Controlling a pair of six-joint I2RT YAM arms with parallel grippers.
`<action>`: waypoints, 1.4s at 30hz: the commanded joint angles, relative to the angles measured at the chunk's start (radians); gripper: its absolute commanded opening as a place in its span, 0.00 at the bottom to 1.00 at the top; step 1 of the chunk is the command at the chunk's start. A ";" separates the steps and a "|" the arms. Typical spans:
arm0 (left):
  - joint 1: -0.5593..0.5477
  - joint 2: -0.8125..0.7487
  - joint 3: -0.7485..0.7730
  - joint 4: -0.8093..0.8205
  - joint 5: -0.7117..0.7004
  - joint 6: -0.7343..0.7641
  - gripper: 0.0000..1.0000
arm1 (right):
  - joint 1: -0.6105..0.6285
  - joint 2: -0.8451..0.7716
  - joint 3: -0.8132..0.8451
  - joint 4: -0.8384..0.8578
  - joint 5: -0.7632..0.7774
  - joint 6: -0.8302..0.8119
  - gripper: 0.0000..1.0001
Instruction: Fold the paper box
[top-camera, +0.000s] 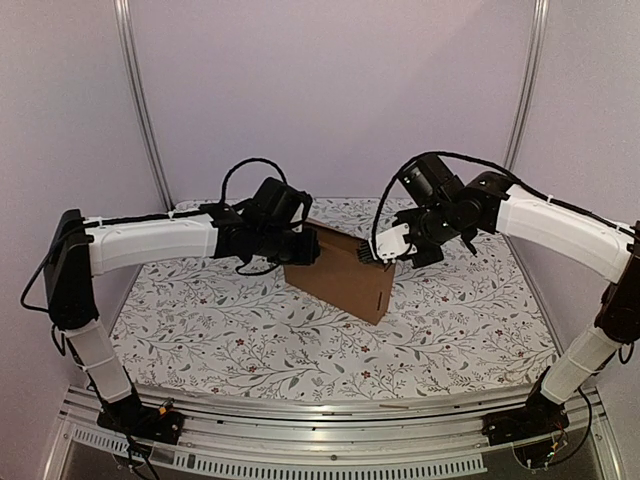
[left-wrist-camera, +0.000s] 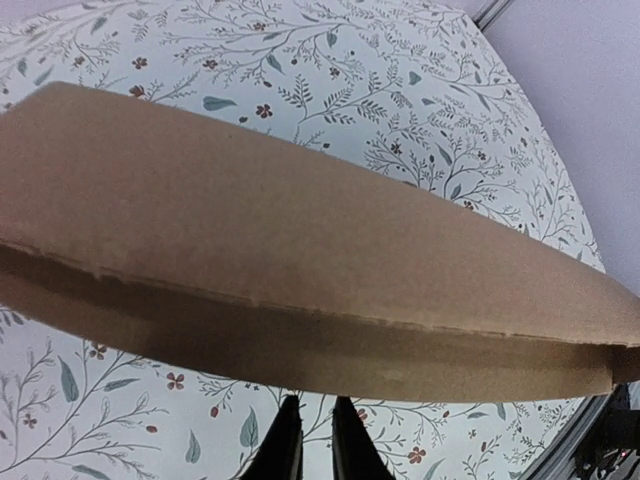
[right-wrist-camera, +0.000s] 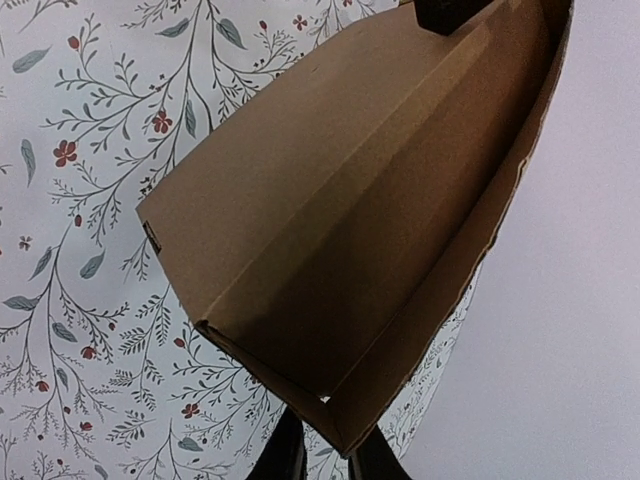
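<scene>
The paper box, plain brown cardboard, stands on edge in the middle of the table. My left gripper is at its upper left end. In the left wrist view the box fills the middle, and the left gripper shows two fingers close together, a thin strip of cloth between them, tips hidden under the box's lower edge. My right gripper is at the upper right end. In the right wrist view I look into the box's open inside, and the right gripper is part open at its near corner.
A floral tablecloth covers the table. A metal rail runs along the near edge between the arm bases. Lilac walls with upright poles close in the back and sides.
</scene>
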 joint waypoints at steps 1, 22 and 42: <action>-0.014 0.015 0.028 0.029 0.021 0.000 0.12 | 0.041 0.020 -0.034 0.038 0.085 -0.017 0.15; -0.115 -0.180 -0.160 0.322 -0.054 -0.449 0.34 | -0.226 -0.005 -0.023 0.020 -0.396 0.297 0.43; -0.121 -0.371 -0.289 0.223 -0.161 -0.467 0.35 | -0.056 0.047 -0.178 0.075 -0.706 0.535 0.45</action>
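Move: The paper box stands on edge, with its middle about 4 cm ahead of the left hand, 5 cm to its right and 8 cm below; that hand's fingertips are at the top of the near wall. The right fingers are at the box's right top corner, practically level with it, and the box's middle lies roughly 11 cm to the right hand's left, 4 cm farther out and 9 cm lower. From the left hand that corner is some 15 cm right and 3 cm back. The right hand opens and leaves the box's right top corner, swinging about 5 cm right and 3 cm forward around to the lid's outer, far side, then sweeps back towards the base, down and a little left, its wrist tilting so the fingers swing down and back, until they are at the corner again and bear on it from beyond. Meanwhile the left hand spreads its fingers and withdraws from the near wall, up about 9 cm and back, rolling its left side down some 30 degrees; it dips a few centimetres and shifts right, then rises again to the left, staying open above the box's near side. ##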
